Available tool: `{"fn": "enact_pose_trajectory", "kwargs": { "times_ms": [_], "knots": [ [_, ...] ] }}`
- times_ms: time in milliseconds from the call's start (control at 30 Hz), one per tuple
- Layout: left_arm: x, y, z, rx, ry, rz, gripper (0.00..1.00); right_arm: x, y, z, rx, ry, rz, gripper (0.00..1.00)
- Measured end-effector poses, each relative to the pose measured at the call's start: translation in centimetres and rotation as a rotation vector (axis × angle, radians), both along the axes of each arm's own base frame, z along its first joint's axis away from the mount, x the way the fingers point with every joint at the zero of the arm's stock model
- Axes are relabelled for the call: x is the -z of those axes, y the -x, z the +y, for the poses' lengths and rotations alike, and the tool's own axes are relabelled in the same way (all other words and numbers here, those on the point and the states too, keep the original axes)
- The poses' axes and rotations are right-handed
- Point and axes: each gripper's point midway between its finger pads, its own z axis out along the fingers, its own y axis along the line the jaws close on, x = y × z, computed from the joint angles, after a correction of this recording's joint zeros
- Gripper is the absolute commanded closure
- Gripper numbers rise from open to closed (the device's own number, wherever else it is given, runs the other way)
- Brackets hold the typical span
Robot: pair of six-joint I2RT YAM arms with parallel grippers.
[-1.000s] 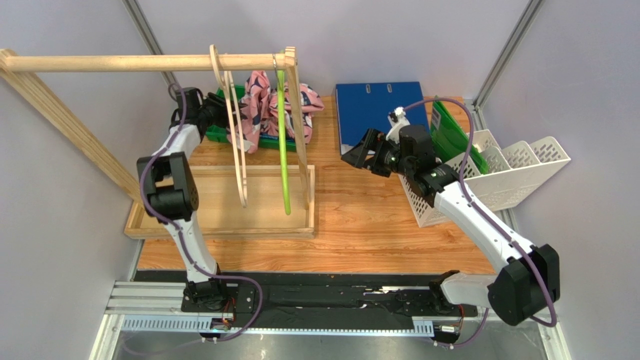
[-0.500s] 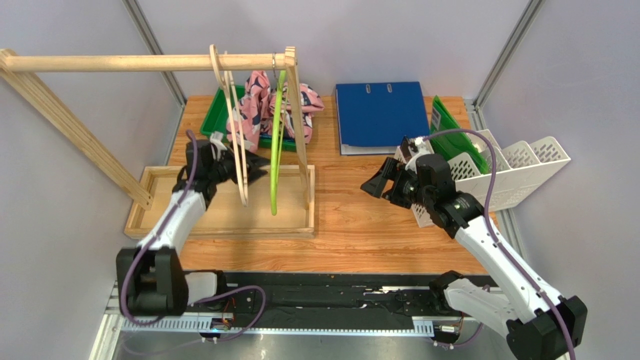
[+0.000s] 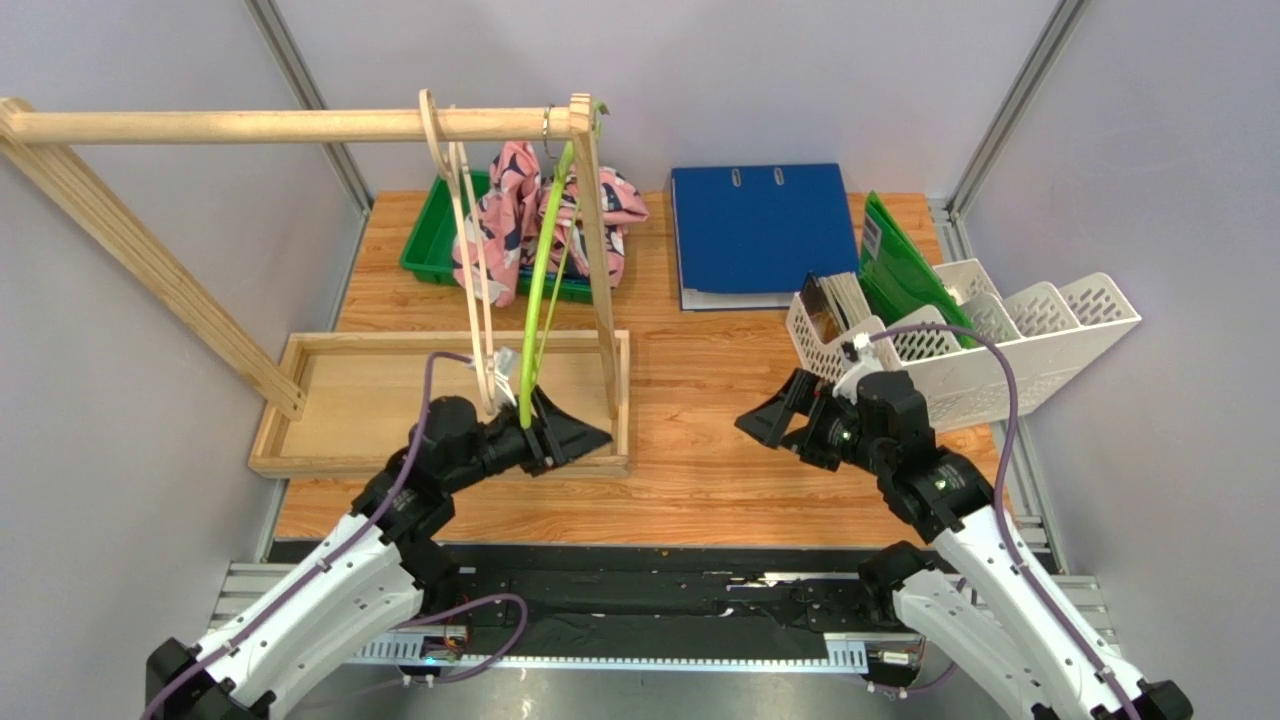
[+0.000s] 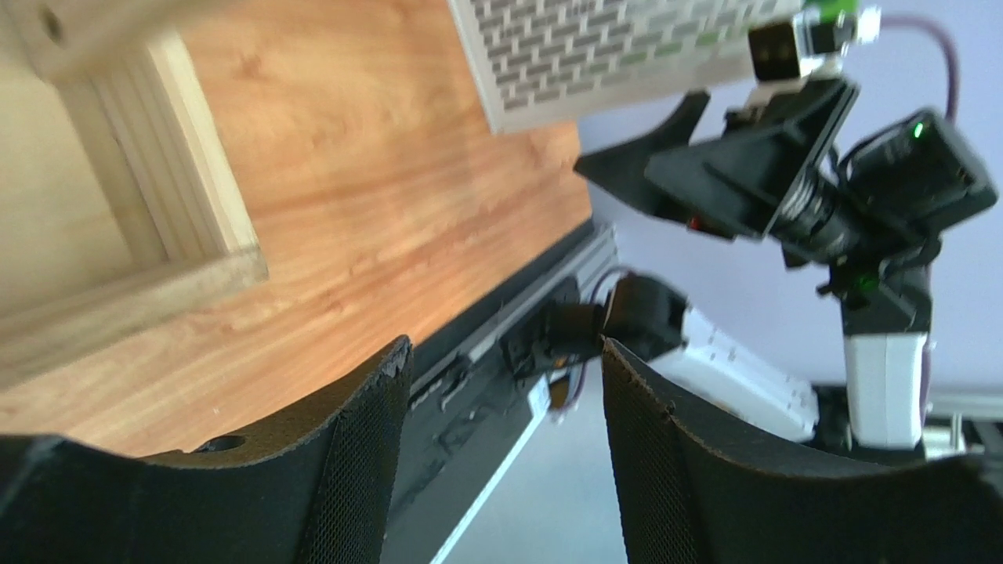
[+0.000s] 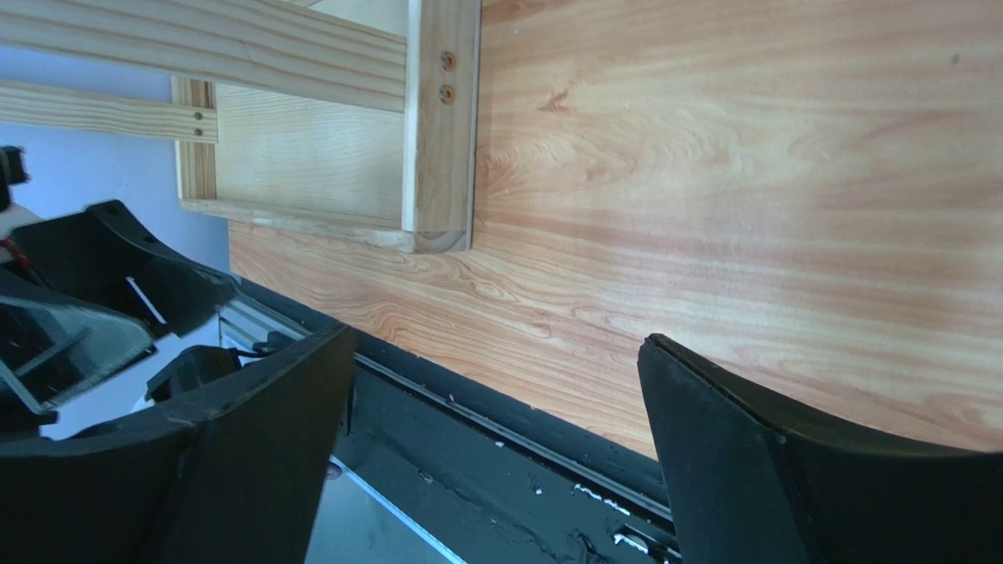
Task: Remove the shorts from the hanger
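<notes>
The pink shorts [image 3: 519, 210], with dark-blue and white shapes, lie bunched in a green tray [image 3: 428, 248] at the back, off any hanger. The blue-teal shorts are out of view. A bare green hanger [image 3: 544, 285] and a bare wooden hanger [image 3: 478, 300] hang from the wooden rail [image 3: 286, 125]. The green one is tilted, with its lower end near my left wrist. My left gripper [image 3: 574, 432] is open and empty over the wooden tray's near right corner; its own view [image 4: 506, 364] looks past the table edge. My right gripper [image 3: 766, 422] is open and empty above bare table [image 5: 495, 341].
A shallow wooden tray [image 3: 376, 398] forms the rack's base, and its corner shows in the right wrist view [image 5: 442, 129]. A blue binder [image 3: 759, 233] lies at the back. A white file rack [image 3: 962, 353] with a green folder [image 3: 902, 270] stands at the right.
Both arms have pulled back from the rail toward the near edge and the right one has come lower. The green hanger has swung, its lower end now tilted toward the near left.
</notes>
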Motion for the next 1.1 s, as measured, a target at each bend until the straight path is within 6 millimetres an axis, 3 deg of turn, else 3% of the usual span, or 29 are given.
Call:
{"fn": "enact_pose_trajectory", "kwargs": {
  "times_ms": [167,333,500,633,800,1100],
  "knots": [
    [3.7,4.4,-2.5,0.159,-0.051,0.02,0.34,2.4,2.0,-0.5,0.024,-0.086,-0.014,0.0],
    [3.4,7.5,-4.0,0.286,-0.027,-0.061,0.34,3.4,3.2,-0.5,0.054,-0.231,-0.074,0.0],
    [2.7,9.3,-3.4,0.34,0.068,-0.18,0.34,5.9,3.7,-0.2,0.072,-0.335,-0.052,0.0],
    [2.8,10.7,-2.1,0.357,0.159,-0.262,0.34,4.3,3.8,0.7,0.038,-0.425,-0.066,0.0],
    [0.8,11.9,-1.2,0.383,0.245,-0.335,0.34,3.4,3.6,1.1,0.025,-0.472,-0.087,0.0],
    [4.3,13.2,-1.0,0.47,0.132,-0.273,0.33,3.4,3.3,0.9,0.033,-0.462,-0.116,0.0]
  ]
}}
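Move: The pink shorts already lie in the green basket, some 40 cm ahead of the left hand, 8 cm to its left and 12 cm lower. The green hanger's middle is about 20 cm ahead of that hand, 1 cm left and 12 cm up; the rack base's near right corner is 6 cm ahead, 6 cm right and 18 cm below. From the right hand the shorts lie roughly 38 cm ahead, 32 cm left and 10 cm down. Empty and part-open, the left hand draws back about 13 cm from beneath the green hanger's near end, away from the shorts and rack towards its own base, sinking some 4 cm overall as it swings clockwise and its fingers tip up. The right hand, wide open, eases back about 3 cm and dips 6 cm before coming up a little, rolling its left side up by some 25 degrees; neither hand holds anything. ##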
